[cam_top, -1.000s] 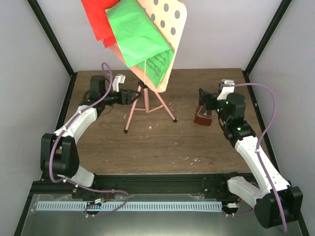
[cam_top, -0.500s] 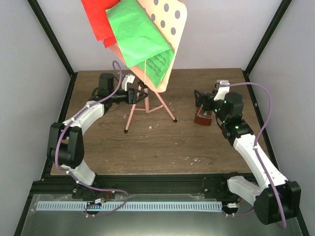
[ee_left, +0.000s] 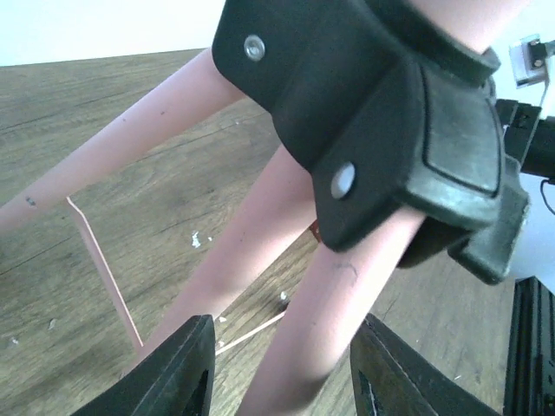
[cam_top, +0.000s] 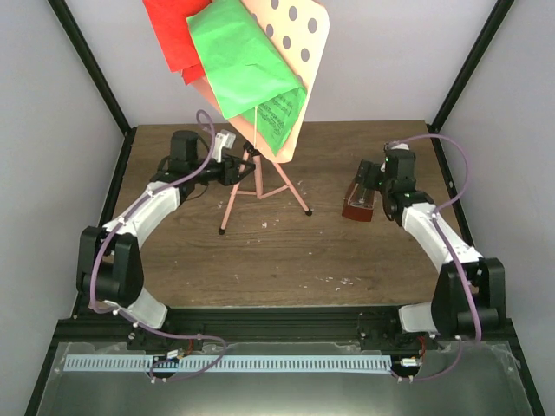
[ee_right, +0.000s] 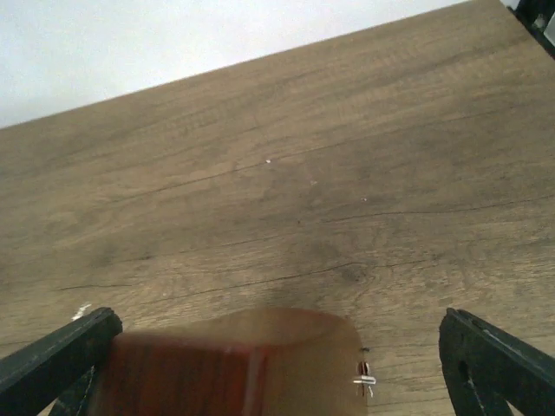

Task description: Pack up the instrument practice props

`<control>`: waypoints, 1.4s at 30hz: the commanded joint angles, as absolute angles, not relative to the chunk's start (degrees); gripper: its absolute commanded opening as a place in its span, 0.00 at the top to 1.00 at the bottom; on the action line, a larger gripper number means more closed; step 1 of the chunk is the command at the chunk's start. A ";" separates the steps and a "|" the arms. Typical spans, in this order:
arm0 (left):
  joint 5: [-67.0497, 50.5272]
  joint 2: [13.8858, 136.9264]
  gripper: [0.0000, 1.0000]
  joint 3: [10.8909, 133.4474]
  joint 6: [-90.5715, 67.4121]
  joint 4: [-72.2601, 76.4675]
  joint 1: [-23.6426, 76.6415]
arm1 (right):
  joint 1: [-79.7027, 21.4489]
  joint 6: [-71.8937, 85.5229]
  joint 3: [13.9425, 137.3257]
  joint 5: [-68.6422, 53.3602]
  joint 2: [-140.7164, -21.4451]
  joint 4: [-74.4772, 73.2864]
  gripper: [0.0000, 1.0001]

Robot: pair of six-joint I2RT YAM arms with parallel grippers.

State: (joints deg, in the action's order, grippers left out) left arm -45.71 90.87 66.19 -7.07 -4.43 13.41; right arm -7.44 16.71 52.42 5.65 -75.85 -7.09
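The pink tripod music stand (cam_top: 229, 196) stands at the back left of the table. Its hole-dotted desk (cam_top: 303, 39) carries a green sheet (cam_top: 241, 65) and a red sheet (cam_top: 172, 35). My left gripper (cam_top: 238, 167) is at the tripod just below its black hub (ee_left: 381, 130). It is open, and one pink leg (ee_left: 321, 329) passes between its fingers with a gap on each side. The reddish-brown metronome (cam_top: 358, 203) under its clear cover sits at the right. My right gripper (cam_top: 366, 177) stands wide open over it, and the metronome (ee_right: 234, 368) lies between the fingers.
The wooden table (cam_top: 260, 260) has white crumbs (cam_top: 340, 280) near the front. Black frame posts (cam_top: 87, 65) and white walls close off both sides and the back. A metal rail (cam_top: 260, 325) with both arm bases runs along the near edge.
My left gripper stayed at the tripod below the hub and its jaws narrowed around a leg. The right arm swung round, bringing its open gripper over the metronome.
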 commanded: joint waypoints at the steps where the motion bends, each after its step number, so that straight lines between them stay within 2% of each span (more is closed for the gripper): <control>1: -40.70 87.41 0.52 64.18 -4.51 -4.44 14.02 | -6.65 14.84 57.05 7.15 -80.74 -6.46 0.00; 3: -38.39 85.74 0.43 62.96 -4.33 -4.37 14.05 | -6.51 13.75 58.04 6.01 -83.49 -5.78 0.02; 6: -35.95 82.24 0.29 61.63 -3.90 -4.97 14.00 | -6.49 11.87 57.48 1.88 -85.20 -2.62 0.10; 9: -33.07 78.31 0.22 59.45 -3.08 -5.66 14.00 | -6.50 10.64 56.72 0.68 -86.19 -1.09 0.20; 16: -31.42 71.91 0.20 56.72 -2.67 -10.08 14.22 | -6.74 11.11 53.17 -4.09 -82.94 -2.95 0.44; 20: -31.82 68.31 0.20 55.53 -2.94 -11.43 16.48 | -7.44 11.12 51.54 -5.20 -76.28 -6.31 0.51; 29: -25.52 57.06 0.19 44.55 -7.75 -6.39 31.38 | -15.54 15.86 46.58 -9.68 -62.05 -15.74 0.54; 34: -17.45 53.11 0.11 32.64 -12.91 5.66 43.47 | -24.14 16.87 39.88 -16.49 -53.73 -13.73 0.55; 37: -8.77 52.81 0.08 26.33 -12.74 10.71 50.95 | -28.96 17.04 35.42 -20.02 -49.79 -10.63 0.55; 42: -2.30 56.17 0.05 19.76 -10.93 16.12 57.52 | -33.25 17.48 30.57 -26.46 -46.11 -5.37 0.55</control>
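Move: The metronome stands just ahead of my open right hand, its middle about 3 cm forward, 2 cm to the left and 10 cm below. The stand's right foot is roughly 2 cm ahead of that hand, 15 cm to its left and 17 cm below. From my left hand the metronome lies some 31 cm right, 4 cm ahead and 13 cm below. The stand's hub is 1 cm ahead of that hand, 2 cm right and 5 cm above. I reach my right hand a few centimetres forward and down, close its fingers on the metronome's upper part, and carry it back about 22 cm and left 15 cm, turning counter-clockwise by some 45 degrees. Meanwhile my left hand opens wide, backs up and left out of the stand's legs, then sweeps back and right and finally down towards the metronome, still touching nothing there. ##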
